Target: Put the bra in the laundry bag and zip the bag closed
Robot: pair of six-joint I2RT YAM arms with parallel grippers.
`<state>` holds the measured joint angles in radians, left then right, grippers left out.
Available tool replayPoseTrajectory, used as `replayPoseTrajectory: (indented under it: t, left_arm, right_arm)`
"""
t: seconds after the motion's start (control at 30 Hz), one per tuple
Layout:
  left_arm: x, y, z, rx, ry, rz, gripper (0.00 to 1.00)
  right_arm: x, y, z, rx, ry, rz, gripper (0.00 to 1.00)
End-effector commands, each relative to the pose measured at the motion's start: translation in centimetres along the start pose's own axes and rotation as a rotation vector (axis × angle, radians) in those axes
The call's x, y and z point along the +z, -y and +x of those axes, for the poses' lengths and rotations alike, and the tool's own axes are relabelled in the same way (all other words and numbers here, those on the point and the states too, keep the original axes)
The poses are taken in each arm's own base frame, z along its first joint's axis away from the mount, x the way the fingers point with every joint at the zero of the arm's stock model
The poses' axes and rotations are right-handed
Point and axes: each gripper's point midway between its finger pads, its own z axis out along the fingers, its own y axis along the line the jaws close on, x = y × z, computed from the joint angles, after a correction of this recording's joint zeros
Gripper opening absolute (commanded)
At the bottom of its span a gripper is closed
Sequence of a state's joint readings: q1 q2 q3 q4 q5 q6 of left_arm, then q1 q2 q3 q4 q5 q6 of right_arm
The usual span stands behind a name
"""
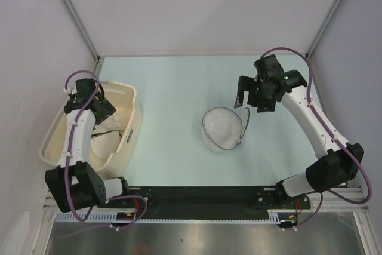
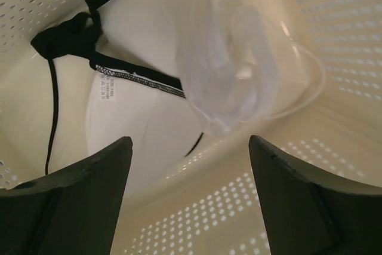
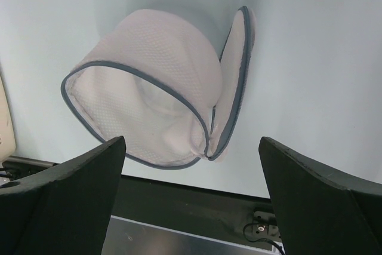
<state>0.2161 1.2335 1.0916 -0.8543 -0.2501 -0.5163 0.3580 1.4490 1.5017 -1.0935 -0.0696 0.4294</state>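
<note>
The laundry bag (image 1: 221,128) is a round white mesh pouch with a grey zipper rim. It lies open on the table's middle, its lid flap (image 3: 239,70) standing at its right side. It is in the middle of the right wrist view (image 3: 143,88). My right gripper (image 1: 249,100) is open and empty, hovering just behind and right of the bag (image 3: 191,171). The bra (image 2: 140,129), smooth white fabric with a small label, lies in the cream basket (image 1: 138,117). My left gripper (image 1: 94,101) is open and empty above the bra in the basket (image 2: 191,171).
A black strappy garment (image 2: 65,37) lies in the basket beside the bra. A sheer white piece (image 2: 233,70) lies over the bra's right side. The basket's perforated wall (image 2: 239,207) is right under the left fingers. The black front rail (image 1: 197,195) borders the table.
</note>
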Motion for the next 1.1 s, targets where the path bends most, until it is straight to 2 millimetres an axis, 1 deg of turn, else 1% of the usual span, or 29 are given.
replayPoseTrajectory:
  t: [0.0, 0.07, 0.1, 0.17, 0.27, 0.33, 0.37, 0.4, 0.43, 0.47, 0.53, 0.57, 0.6, 0.63, 0.67, 0.7, 0.77, 0.8, 0.87, 0.9, 0.97, 1.0, 1.07]
  left_arm:
    - [3.1, -1.4, 1.0, -0.009, -0.037, -0.071, 0.84]
    - [4.3, -0.8, 1.4, -0.001, -0.052, -0.049, 0.83]
    - [5.0, -0.5, 1.9, 0.003, -0.080, -0.046, 0.82]
    - [5.9, -0.1, 2.0, 0.012, -0.088, -0.035, 0.82]
    - [7.1, 0.2, 2.3, 0.032, -0.113, -0.037, 0.79]
    - [7.6, 0.2, 2.4, 0.037, -0.120, -0.044, 0.74]
    - [7.7, 0.2, 2.4, 0.039, -0.117, -0.041, 0.67]
    - [7.7, 0.2, 2.4, 0.044, -0.116, -0.040, 0.43]
    - [7.3, 0.0, 2.1, 0.041, -0.105, -0.046, 0.30]
    - [6.9, 0.0, 1.8, 0.036, -0.096, -0.044, 0.15]
    - [5.5, -0.2, 1.1, 0.020, -0.062, -0.041, 0.07]
    - [4.0, -0.1, 0.2, -0.001, -0.017, -0.020, 0.02]
    - [3.0, -0.1, 0.0, -0.027, -0.005, -0.012, 0.00]
    - [1.9, 0.4, -0.6, -0.043, 0.016, 0.021, 0.00]
    - [-0.2, 0.5, -1.6, -0.072, 0.072, 0.058, 0.00]
    - [-1.3, 0.6, -1.7, -0.106, 0.082, 0.069, 0.00]
    - [-5.1, 2.3, -3.3, -0.123, 0.169, 0.175, 0.00]
    - [-7.3, 3.2, -4.7, -0.135, 0.223, 0.227, 0.00]
    - [-10.4, 5.6, -5.2, -0.108, 0.266, 0.335, 0.00]
    - [-12.9, 6.7, -6.4, -0.107, 0.307, 0.401, 0.00]
    - [-15.9, 9.6, -5.8, -0.044, 0.305, 0.522, 0.00]
    - [-18.3, 11.5, -5.7, 0.006, 0.317, 0.605, 0.00]
    - [-20.7, 13.7, -5.4, 0.066, 0.321, 0.716, 0.00]
  right_arm:
    - [-0.5, -1.0, -0.5, -0.028, -0.007, -0.056, 1.00]
    - [0.0, -1.0, 0.0, -0.032, -0.028, -0.055, 1.00]
    - [0.0, -1.1, 0.1, -0.036, -0.031, -0.061, 1.00]
    - [0.3, -1.0, 0.5, -0.037, -0.046, -0.061, 1.00]
    - [0.2, -1.2, 0.6, -0.040, -0.048, -0.068, 1.00]
    - [0.0, -1.3, 0.8, -0.045, -0.048, -0.073, 1.00]
    - [-0.2, -1.3, 0.8, -0.045, -0.045, -0.076, 1.00]
    - [-0.3, -1.3, 0.9, -0.045, -0.045, -0.079, 1.00]
    - [-0.3, -1.4, 1.0, -0.047, -0.046, -0.082, 1.00]
    - [-0.5, -1.5, 1.0, -0.050, -0.042, -0.089, 1.00]
    - [-0.6, -1.6, 1.4, -0.058, -0.051, -0.092, 1.00]
    - [-0.7, -1.9, 1.6, -0.066, -0.053, -0.098, 1.00]
    - [-0.7, -2.0, 1.7, -0.068, -0.056, -0.100, 1.00]
    - [-0.6, -2.2, 1.9, -0.073, -0.060, -0.105, 1.00]
    - [-0.7, -2.5, 2.2, -0.082, -0.072, -0.114, 1.00]
    - [-0.6, -2.7, 2.2, -0.084, -0.077, -0.120, 1.00]
    - [-0.9, -3.2, 2.3, -0.094, -0.083, -0.133, 1.00]
    - [-0.9, -3.5, 2.4, -0.104, -0.083, -0.140, 1.00]
    - [-1.0, -3.6, 2.4, -0.110, -0.082, -0.143, 1.00]
    - [-1.1, -3.7, 2.4, -0.114, -0.081, -0.147, 1.00]
    - [-1.1, -3.9, 2.2, -0.118, -0.075, -0.154, 1.00]
    - [-1.3, -4.1, 2.2, -0.123, -0.070, -0.158, 1.00]
    - [-1.6, -4.4, 2.0, -0.130, -0.056, -0.173, 1.00]
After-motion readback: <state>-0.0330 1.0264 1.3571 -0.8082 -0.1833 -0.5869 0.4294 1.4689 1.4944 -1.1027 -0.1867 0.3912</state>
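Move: The white satin bra lies almost under the left hand, about 1 cm ahead and some 9 cm below it. Around it in the bin, the black garment is roughly 12 cm left and 8 cm back of that hand, and the white cup about 2 cm left and 9 cm back, both some 11 cm down. The open laundry bag's mouth is about 9 cm left of the right hand, level with it and 19 cm below, with the lid flap straight beneath that hand. Down about 8 cm into the bin goes the open left hand; its fingers shut on the white bra, then it climbs fast some 25 cm, swinging about 9 cm right late in the rise while the wrist tips the fingers up forward by roughly 40 degrees. The right hand, fingers wide open, drifts slightly left and back towards the bag's mouth, turning a little counter-clockwise, without touching the bag. ##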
